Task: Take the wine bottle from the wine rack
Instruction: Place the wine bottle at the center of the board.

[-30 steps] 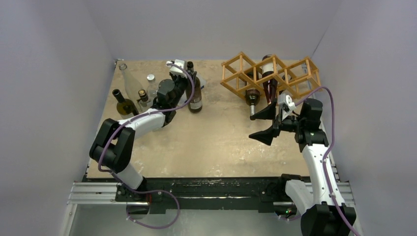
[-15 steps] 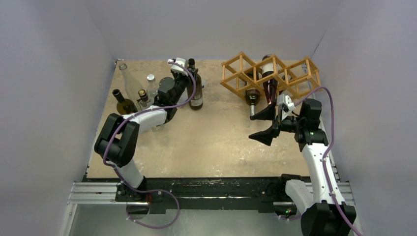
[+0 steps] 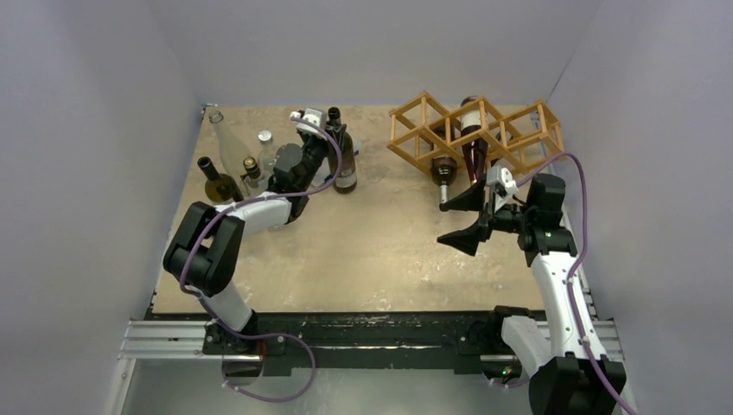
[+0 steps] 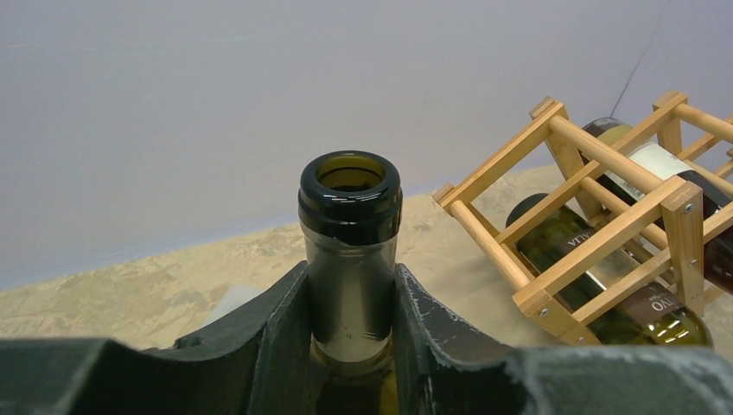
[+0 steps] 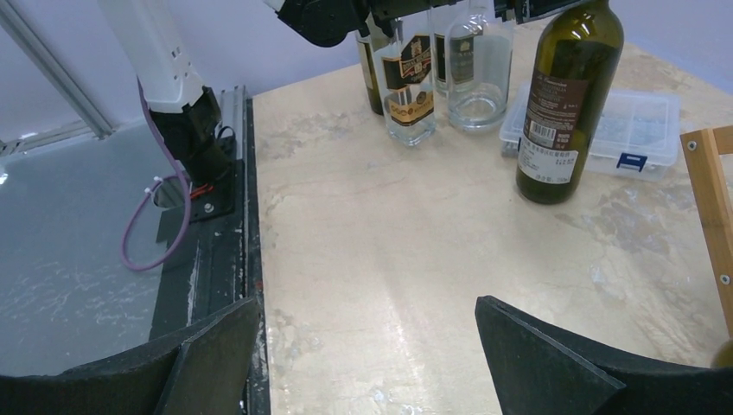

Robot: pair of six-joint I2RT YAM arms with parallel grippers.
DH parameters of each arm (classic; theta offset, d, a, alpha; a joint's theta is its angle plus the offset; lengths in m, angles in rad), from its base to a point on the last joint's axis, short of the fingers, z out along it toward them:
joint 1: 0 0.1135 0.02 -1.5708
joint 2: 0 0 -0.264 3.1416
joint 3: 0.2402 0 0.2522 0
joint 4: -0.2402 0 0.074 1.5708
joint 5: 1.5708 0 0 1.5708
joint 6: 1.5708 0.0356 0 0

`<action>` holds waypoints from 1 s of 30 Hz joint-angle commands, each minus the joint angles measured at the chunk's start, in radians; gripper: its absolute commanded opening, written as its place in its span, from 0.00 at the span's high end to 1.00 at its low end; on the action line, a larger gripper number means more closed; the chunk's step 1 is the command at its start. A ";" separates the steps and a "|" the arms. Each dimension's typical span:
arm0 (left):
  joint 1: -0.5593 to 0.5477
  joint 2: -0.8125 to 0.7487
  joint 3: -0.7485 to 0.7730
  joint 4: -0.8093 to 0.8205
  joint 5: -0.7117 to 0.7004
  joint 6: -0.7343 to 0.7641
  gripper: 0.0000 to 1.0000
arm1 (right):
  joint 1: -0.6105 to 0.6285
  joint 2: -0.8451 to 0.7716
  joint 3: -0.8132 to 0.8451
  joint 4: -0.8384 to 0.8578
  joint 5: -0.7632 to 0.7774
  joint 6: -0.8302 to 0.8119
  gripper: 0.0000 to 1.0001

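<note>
A dark green wine bottle stands upright on the table, left of the wine rack. My left gripper is shut on its neck, one finger against each side below the lip. The wooden rack still holds a green bottle and a dark red bottle, both lying down. My right gripper hovers open just in front of the rack, with only bare table between its fingers. The right wrist view shows the held bottle and a rack post.
Several other bottles stand at the back left: a tall clear one, a dark one and two small ones. A clear plastic compartment box lies behind the held bottle. The table's near edge and black rail run along the left of the right wrist view.
My left arm's elbow has shifted a little while its gripper stays on the bottle neck. The bottle is still upright in almost the same spot. The right arm has not moved.
</note>
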 commanded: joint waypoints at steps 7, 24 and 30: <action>0.017 -0.104 -0.042 0.103 0.017 -0.014 0.51 | -0.005 0.000 0.036 -0.009 0.002 -0.027 0.01; 0.016 -0.379 -0.129 -0.154 0.095 -0.102 0.19 | -0.005 0.000 0.042 -0.043 0.015 -0.066 0.01; 0.017 -0.535 -0.096 -0.460 0.115 -0.163 0.14 | -0.005 0.001 0.045 -0.057 0.024 -0.084 0.01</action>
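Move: My left hand still grips the wine bottle by its neck. The bottle's middle is right at my fingers in plan, about 11 cm below them. From this hand the plastic box lies about 8 cm ahead and 5 cm left, the clear glass bottle some 17 cm left and 2 cm back, and the wine rack's middle roughly 31 cm right and 8 cm ahead. From my right hand the wine bottle is about 22 cm ahead and 26 cm left. I let go of the wine bottle's neck, spreading my left fingers from about a third open to nearly wide. As they part I lift gently at first, then quicken up and back towards my base, about 8 cm up and 9 cm back with a slight drift left, clearing the neck. ##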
